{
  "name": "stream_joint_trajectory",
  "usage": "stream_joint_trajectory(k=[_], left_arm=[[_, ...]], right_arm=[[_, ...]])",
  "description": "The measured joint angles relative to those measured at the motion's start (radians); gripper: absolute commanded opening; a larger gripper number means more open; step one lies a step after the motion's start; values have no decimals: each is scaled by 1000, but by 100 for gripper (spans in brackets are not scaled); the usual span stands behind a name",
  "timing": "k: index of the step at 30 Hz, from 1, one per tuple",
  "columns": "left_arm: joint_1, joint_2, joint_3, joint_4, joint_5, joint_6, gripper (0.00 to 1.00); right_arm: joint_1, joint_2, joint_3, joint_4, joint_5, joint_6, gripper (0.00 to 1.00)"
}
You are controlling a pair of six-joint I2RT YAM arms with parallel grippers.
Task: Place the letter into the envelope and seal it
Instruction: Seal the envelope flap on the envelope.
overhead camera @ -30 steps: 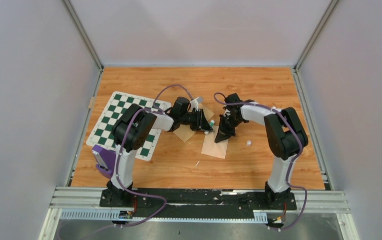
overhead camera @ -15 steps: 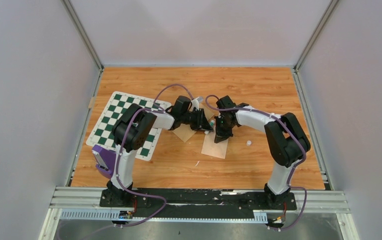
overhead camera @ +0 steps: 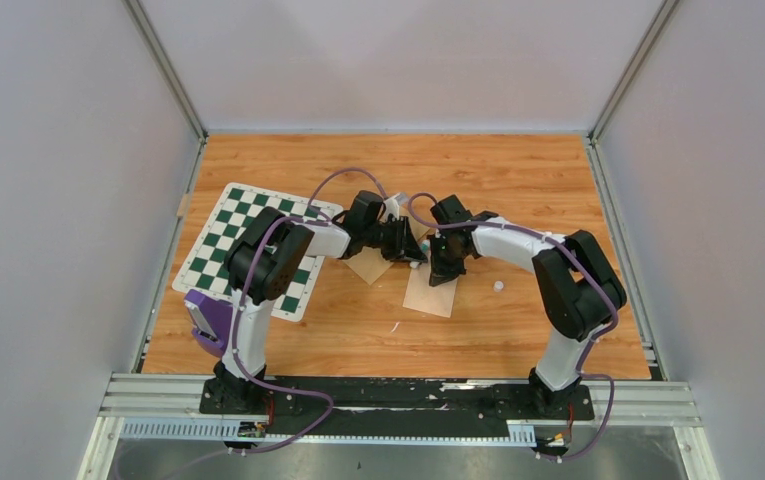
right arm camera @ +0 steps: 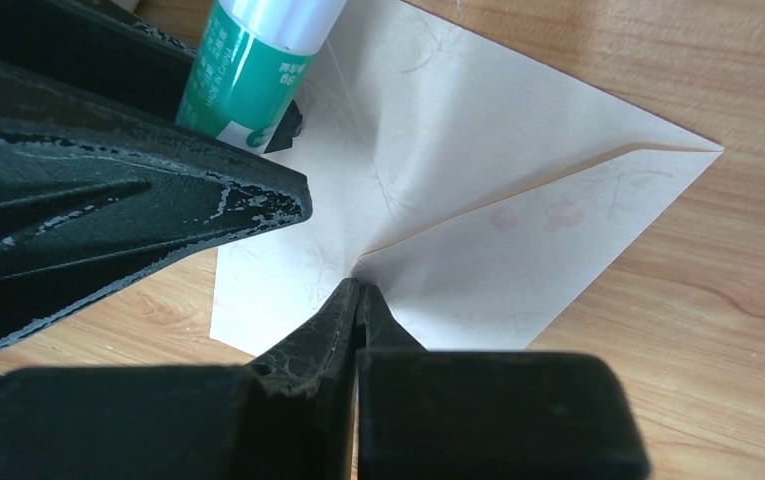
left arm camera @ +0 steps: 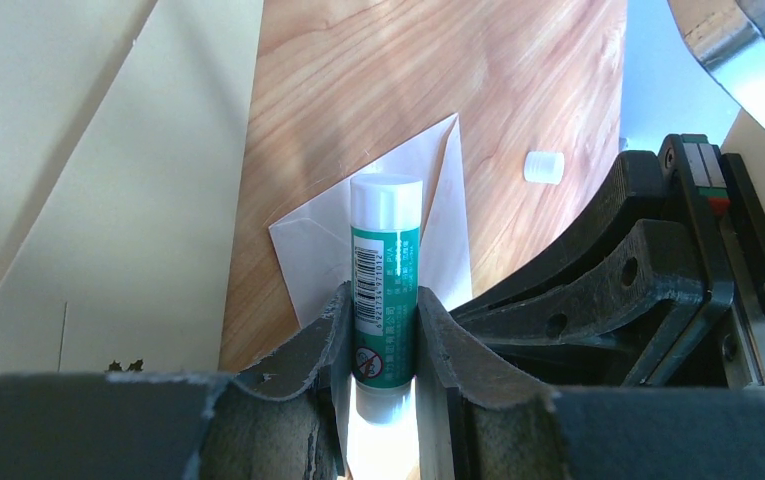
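Note:
The cream envelope [overhead camera: 430,292] lies flat on the wooden table, and its flap edges meet in a point [right arm camera: 378,250]. My right gripper [right arm camera: 360,287] is shut, with its tips down at that point of the flap; in the top view it [overhead camera: 443,268] stands over the envelope's far end. My left gripper [left arm camera: 383,300] is shut on a green glue stick [left arm camera: 386,255] whose white end points at the envelope [left arm camera: 438,200]. The stick [right arm camera: 258,70] hangs just left of the right fingers. The letter is hidden.
A plain tan sheet [overhead camera: 366,266] lies under the left gripper [overhead camera: 410,247]. The small white glue cap [overhead camera: 498,286] sits right of the envelope. A green-and-white chessboard [overhead camera: 220,232] covers the left side, and a purple object [overhead camera: 206,315] sits near the left arm's base.
The right gripper has turned a little in place over the envelope. The left arm with the stick has stayed in place.

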Motion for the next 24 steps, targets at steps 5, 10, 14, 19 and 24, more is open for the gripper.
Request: stream_joint_trajectory(k=[5,10,14,19,24], left_arm=[[14,-3,0,28,7,0,0],[81,-65,-7,72,24,-53,0],[156,-156,-13,140,48,-108,0],[216,-250,-13,153,60,-108,0],[229,-299,0,97,77,-74,0]], right_arm=[[0,-8,-7,11,-2,-8,0],[0,-10,-8,12,-5,-23,0],[0,-12,-8,13,-6,-31,0],[4,-16,-6,13,-6,-58,0],[-10,-18,132,-94,107,-153,0]])
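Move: The envelope's middle lies about 5 cm back, 3 cm right and 3 cm below the left hand, which still holds the glue stick; it is practically straight under the right hand's shut fingertips, roughly 1 cm lower, by the folded flap's tip. From the left hand the brown envelope lies some 4 cm ahead and 7 cm left, on the table. The loose glue cap stands roughly 15 cm to the right of the right hand, level with it. The left hand keeps its grip on the glue stick and swings it quickly up and away from the envelope, rising about 16 cm while going some 7 cm forward and as far left, its fingers tipping upward and swinging forward by some 20 degrees before it slows. The right hand at first stays almost still with its shut fingertips on the flap, then right at the end comes free, going forward and up about 3 cm each and slightly right, fingers still shut. ##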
